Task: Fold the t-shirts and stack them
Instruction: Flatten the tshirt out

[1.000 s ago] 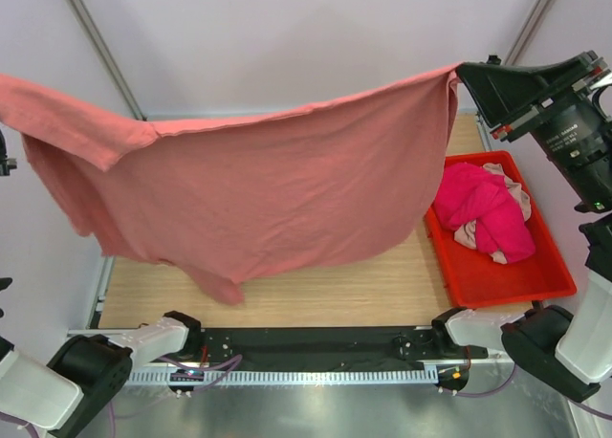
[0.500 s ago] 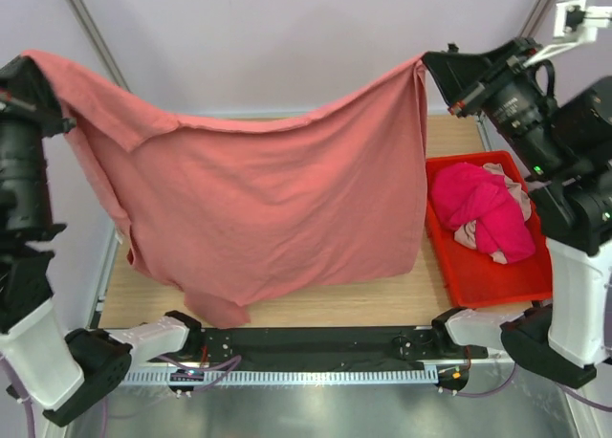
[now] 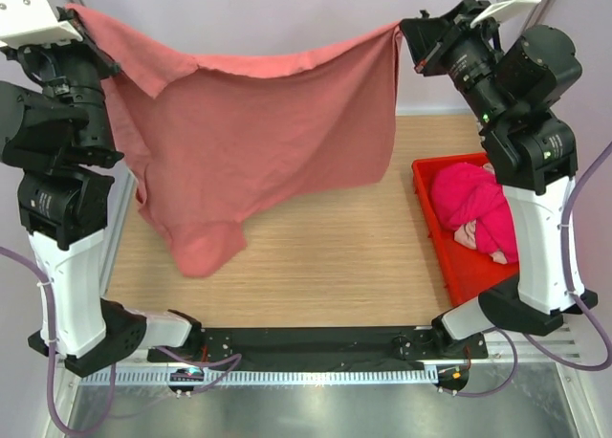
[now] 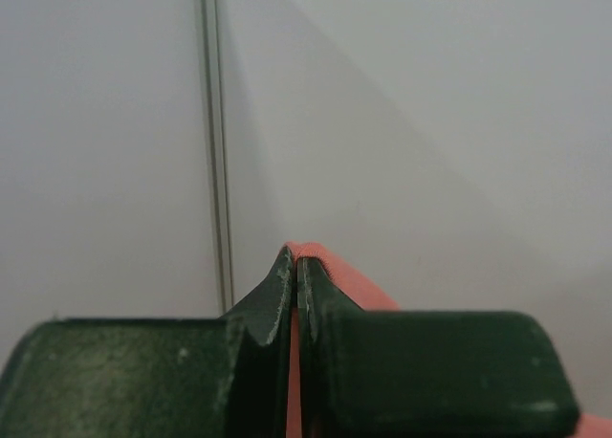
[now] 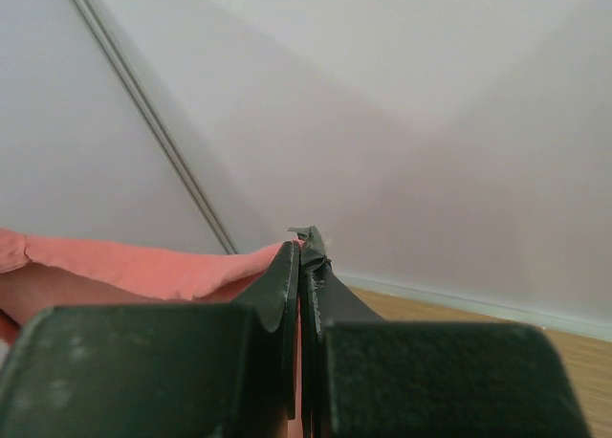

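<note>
A large salmon-pink t-shirt [image 3: 258, 132] hangs spread in the air over the far half of the table. My left gripper [image 3: 81, 22] is shut on its upper left corner, and in the left wrist view the salmon cloth [image 4: 335, 275] shows pinched between the dark jaws of that gripper [image 4: 295, 261]. My right gripper [image 3: 406, 32] is shut on the upper right corner; the right wrist view shows the shirt's edge [image 5: 143, 266] running left from this gripper [image 5: 301, 251]. A sleeve [image 3: 206, 247] dangles lowest, over the wood. A magenta t-shirt [image 3: 473, 204] lies bunched in the red bin [image 3: 449, 266], with a bit of pale pink cloth [image 3: 469, 235] under it.
The red bin stands on the right side of the wooden table [image 3: 335, 256], partly behind the right arm's upright column [image 3: 540, 228]. The left arm's column [image 3: 67, 256] stands at the left table edge. A black rail [image 3: 306, 347] carries both bases at the near edge.
Both arms have swung inward and away from the camera, carrying the shirt toward the back wall. The shirt hangs narrower and further back, its sleeve now over the left of the table.
</note>
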{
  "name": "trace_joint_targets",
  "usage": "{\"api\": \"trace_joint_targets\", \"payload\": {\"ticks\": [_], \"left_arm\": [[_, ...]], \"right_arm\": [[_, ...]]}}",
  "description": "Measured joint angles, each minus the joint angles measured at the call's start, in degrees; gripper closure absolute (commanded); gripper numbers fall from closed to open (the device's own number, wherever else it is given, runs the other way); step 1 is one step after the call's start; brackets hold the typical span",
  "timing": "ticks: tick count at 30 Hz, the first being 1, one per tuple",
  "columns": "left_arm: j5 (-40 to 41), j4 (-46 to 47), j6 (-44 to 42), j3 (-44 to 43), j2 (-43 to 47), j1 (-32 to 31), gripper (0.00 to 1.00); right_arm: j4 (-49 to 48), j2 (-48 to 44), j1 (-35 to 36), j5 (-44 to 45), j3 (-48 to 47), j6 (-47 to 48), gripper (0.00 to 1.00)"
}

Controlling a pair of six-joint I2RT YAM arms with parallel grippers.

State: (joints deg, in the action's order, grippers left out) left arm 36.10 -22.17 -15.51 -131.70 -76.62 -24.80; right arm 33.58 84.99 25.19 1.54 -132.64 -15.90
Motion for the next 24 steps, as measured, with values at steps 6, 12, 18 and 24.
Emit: {"api": "trace_joint_targets", "payload": {"ticks": [6,12,18,24], "left_arm": [[0.2,-0.2,0.1,-0.1,3.8,-0.1,1.0],[0.1,-1.6,0.7,-1.8,11.6,-1.9,0.99],[-3.1,-4.7,4.6,-10.9,16.4,-4.4,1.0],[-7.4,-5.2,7.7,-14.7,18.2,-4.9,1.0]], "right_arm": [[0.6,-3.3,0.0,0.8,-0.4,-0.5,0.99],[2.3,-10.8,0.0,1.3,-0.6,-2.9,0.99],[4.6,-13.8,0.3,-5.0,-6.5,-8.2,0.99],[4.8,-15.0,0.3,-11.3,-5.4,-12.7,0.99]]}}
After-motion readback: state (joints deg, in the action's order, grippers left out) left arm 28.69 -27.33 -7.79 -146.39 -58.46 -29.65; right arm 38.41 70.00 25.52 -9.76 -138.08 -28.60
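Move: Both hands already pinch corners of the t-shirt high over the table. The middle of the bare table top lies about 8 cm ahead of, 30 cm right of and 67 cm below the left hand, and 2 cm ahead, 14 cm left and 61 cm below the right. The shirt's middle hangs 8 cm back, 21 cm right and 16 cm under the left hand. The red box sits 3 cm back, 24 cm right and 58 cm below the right. Back towards the bases and upward, both hands sweep the hanging t-shirt fast, the left about 25 cm and the right about 18 cm, each rising some 8 cm. They spread as they go, mostly by the left hand drifting outward. The wrists tip the fingers up, the left by nearly 30 degrees, and turn them inward; both keep their pinch. ##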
